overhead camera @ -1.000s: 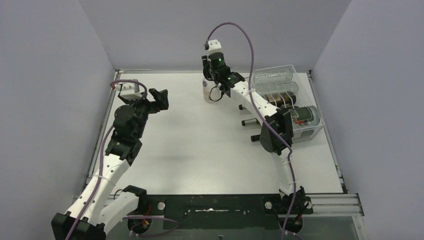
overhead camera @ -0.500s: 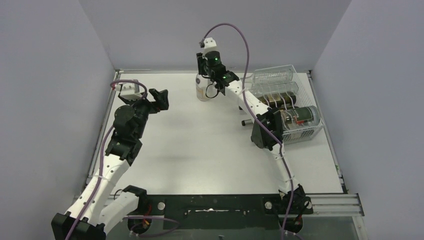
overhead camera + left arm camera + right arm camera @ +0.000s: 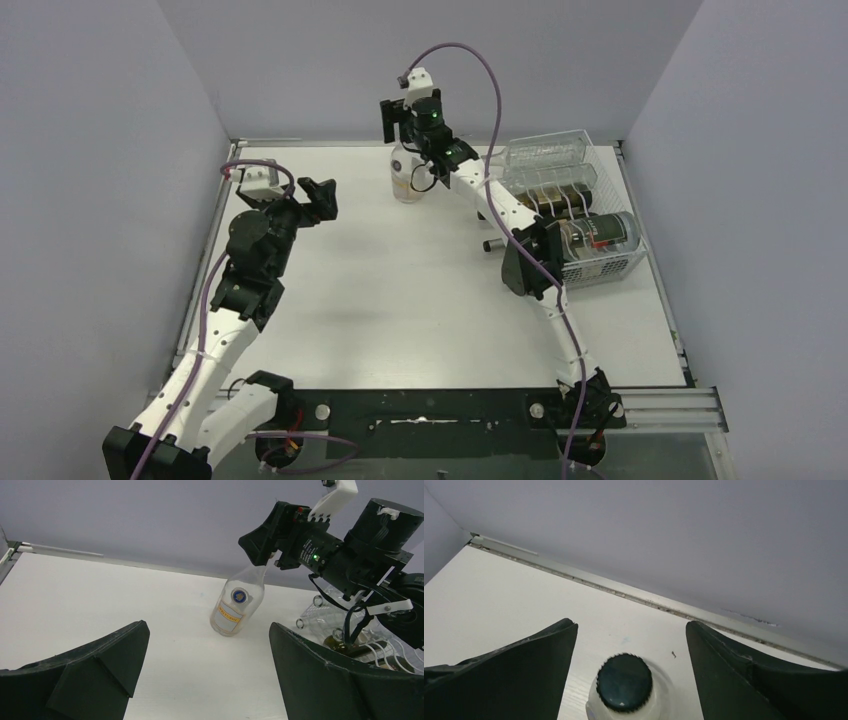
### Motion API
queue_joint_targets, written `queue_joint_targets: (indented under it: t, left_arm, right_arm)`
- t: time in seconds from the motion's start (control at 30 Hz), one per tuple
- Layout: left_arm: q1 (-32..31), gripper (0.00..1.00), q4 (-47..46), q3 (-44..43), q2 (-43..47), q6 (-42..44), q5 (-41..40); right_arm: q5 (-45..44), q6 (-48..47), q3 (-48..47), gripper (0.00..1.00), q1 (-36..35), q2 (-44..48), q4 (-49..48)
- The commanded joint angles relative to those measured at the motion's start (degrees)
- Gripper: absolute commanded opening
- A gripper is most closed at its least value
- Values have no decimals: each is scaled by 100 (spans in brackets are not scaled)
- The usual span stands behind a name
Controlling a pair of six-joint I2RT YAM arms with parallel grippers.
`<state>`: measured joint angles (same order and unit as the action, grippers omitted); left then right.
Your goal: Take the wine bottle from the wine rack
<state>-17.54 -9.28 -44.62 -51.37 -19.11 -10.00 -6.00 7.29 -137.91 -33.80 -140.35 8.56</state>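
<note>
The wine bottle [image 3: 405, 181], clear glass with a white and yellow label and a dark cap [image 3: 624, 681], stands on the table at the far middle, left of the wine rack [image 3: 612, 266]. My right gripper [image 3: 392, 120] hovers over its neck, open, one finger on each side of the cap [image 3: 631, 627] without touching it. In the left wrist view the bottle [image 3: 235, 607] sits under the right gripper [image 3: 262, 540]. At the left of the table my left gripper [image 3: 318, 195] stands open and empty [image 3: 208, 626], facing the bottle from a distance.
The white wire rack [image 3: 320, 622] at the far right still holds a dark bottle [image 3: 600, 229] and others lying behind it [image 3: 560, 188]. Grey walls close the table on three sides. The right arm stretches diagonally past the rack's left side.
The right gripper carried the bottle a little to the left, then opened and let go of it. The left arm has stayed still.
</note>
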Motion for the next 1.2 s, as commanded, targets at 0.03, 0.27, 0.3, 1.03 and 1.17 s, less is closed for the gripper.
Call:
queue_joint_targets:
  t: [0.03, 0.27, 0.3, 1.03, 1.17]
  left_arm:
    - [-13, 93, -348, -39, 67, -22, 58]
    - [-19, 93, -347, -29, 36, -22, 60]
    - [-13, 93, -347, -29, 36, -22, 60]
    - [-40, 93, -303, -65, -91, -66, 139]
    - [-48, 93, -303, -77, -112, -81, 147]
  right_arm:
    - [142, -332, -398, 94, -77, 491, -685]
    - [-7, -391, -644, 98, -99, 797, -150]
    - [-48, -408, -628, 98, -98, 893, -46]
    - [-190, -1745, 5169, 98, -124, 5518, 445]
    - [-564, -2077, 5257, 98, -27, 5675, 1305]
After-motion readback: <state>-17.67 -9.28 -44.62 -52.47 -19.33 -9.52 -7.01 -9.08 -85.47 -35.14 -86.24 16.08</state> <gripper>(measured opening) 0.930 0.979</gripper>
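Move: The clear wine bottle stands upright right at the right hand, its neck between the part-open fingers and its middle about 12 cm below the hand. The wine rack lies some 45 cm to that hand's right, about 8 cm back and 17 cm lower; its nearer green bottle is roughly 34 cm right, 7 cm back and 18 cm below. From the idle left hand the clear bottle is about 26 cm ahead, 16 cm right and 19 cm below. The clear bottle is left standing as the right hand's fingers finish opening wide around its neck and slide off upwards, nearly straight up for the first 5 cm. The hand then swings back about 19 cm and 13 cm to the right, away from the bottle towards the wine rack, climbing on before sinking again, and rolls nearly 20 degrees, left side dipping. ##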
